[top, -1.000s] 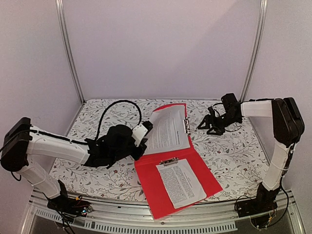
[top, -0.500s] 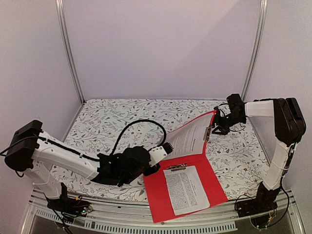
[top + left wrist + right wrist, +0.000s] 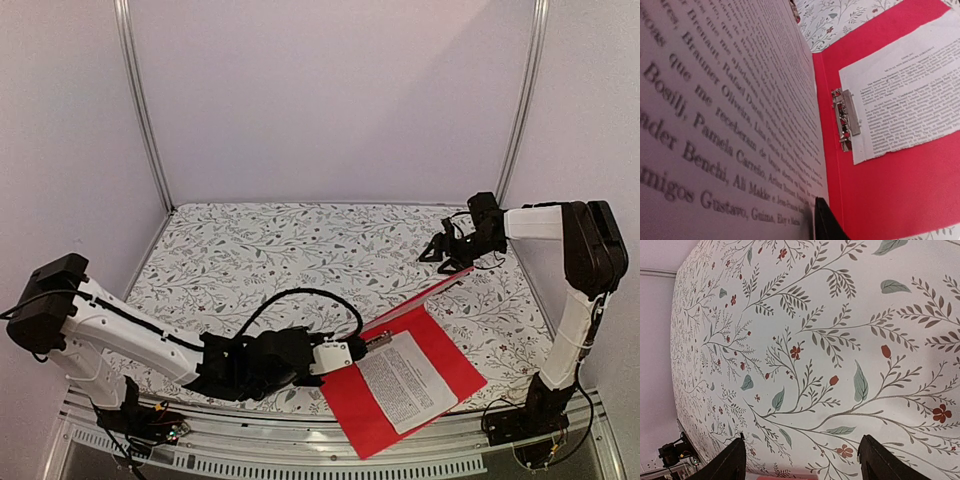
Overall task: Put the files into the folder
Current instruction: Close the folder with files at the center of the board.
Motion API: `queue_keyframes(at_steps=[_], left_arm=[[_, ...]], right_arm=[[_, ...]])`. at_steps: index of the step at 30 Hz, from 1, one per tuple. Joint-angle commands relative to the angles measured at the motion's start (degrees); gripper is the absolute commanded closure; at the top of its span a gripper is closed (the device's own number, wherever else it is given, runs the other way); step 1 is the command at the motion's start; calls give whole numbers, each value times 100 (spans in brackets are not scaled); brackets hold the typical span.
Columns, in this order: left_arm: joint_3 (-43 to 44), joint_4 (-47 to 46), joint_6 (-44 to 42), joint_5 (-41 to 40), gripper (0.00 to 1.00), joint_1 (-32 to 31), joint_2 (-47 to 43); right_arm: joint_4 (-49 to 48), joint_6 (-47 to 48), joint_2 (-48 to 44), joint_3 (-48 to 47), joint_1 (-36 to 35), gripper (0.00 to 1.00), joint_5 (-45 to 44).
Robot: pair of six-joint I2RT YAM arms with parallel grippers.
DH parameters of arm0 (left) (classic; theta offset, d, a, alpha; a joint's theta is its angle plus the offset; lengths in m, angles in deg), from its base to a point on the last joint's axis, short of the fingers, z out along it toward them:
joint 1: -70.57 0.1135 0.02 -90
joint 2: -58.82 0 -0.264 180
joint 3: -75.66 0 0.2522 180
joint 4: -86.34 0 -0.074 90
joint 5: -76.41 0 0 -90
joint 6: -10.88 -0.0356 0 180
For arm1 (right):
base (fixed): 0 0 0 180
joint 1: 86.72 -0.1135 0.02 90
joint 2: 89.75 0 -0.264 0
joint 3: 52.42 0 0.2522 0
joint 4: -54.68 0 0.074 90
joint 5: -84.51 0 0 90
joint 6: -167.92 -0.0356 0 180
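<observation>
The red folder (image 3: pixel 362 417) lies at the near right of the table. A printed file (image 3: pixel 410 382) sits on its lower half under the metal clip (image 3: pixel 846 120). Its cover (image 3: pixel 420 296) stands tilted over that half, and another file (image 3: pixel 715 100) lies against the cover's inner side. My left gripper (image 3: pixel 340 353) is at the cover's near corner. One black finger (image 3: pixel 827 222) shows on the inside of the file; the other is hidden behind it. My right gripper (image 3: pixel 802 440) hangs open over the cloth near the cover's far end, nothing between its fingers.
A floral cloth (image 3: pixel 260 250) covers the table. Metal frame posts (image 3: pixel 140 110) rise at the back corners before a plain wall. A metal rail (image 3: pixel 300 462) runs along the near edge by the arm bases.
The left gripper has swung the cover and its file from lying open on the far side up to a tilt over the lower half. The folder slid right. The right gripper shifted slightly.
</observation>
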Motion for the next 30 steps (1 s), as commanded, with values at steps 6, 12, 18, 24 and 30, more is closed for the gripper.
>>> queue_keyframes(at_steps=[6, 12, 18, 24, 30], left_arm=[[77, 1180, 154, 399, 58, -434, 6], [184, 1763, 508, 623, 43, -651, -165], [466, 2656, 960, 622, 32, -1014, -162], [501, 3230, 1485, 421, 22, -1366, -297], [509, 3906, 2051, 449, 0, -1639, -686]], right_arm=[[20, 15, 50, 43, 20, 23, -95], [44, 23, 8, 35, 17, 23, -188], [139, 34, -60, 26, 9, 23, -272], [287, 60, -269, 34, -130, 22, -484], [344, 62, -439, 130, -283, 22, -695]])
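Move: The left hand still has the folder's raised cover between barely parted fingers, the cover's middle some 8 cm ahead and 8 cm to the right. The lower leaf with its paper, where the cover has to go, is centred about 10 cm to the right, 4 cm back and 11 cm below; the metal clip lies roughly 6 cm ahead and 5 cm to the right, 10 cm below. From the right hand that leaf is about 28 cm back and 7 cm left. Back towards its base the left hand draws about 11 cm, sinking some 4 cm in the first half, then running almost level and easing a little left at the end. The fingers spread from nearly shut to wide open, letting go of the folder's cover and coming clear of its near corner, while the wrist tips further down and rolls left side up, some 20 degrees in all. ##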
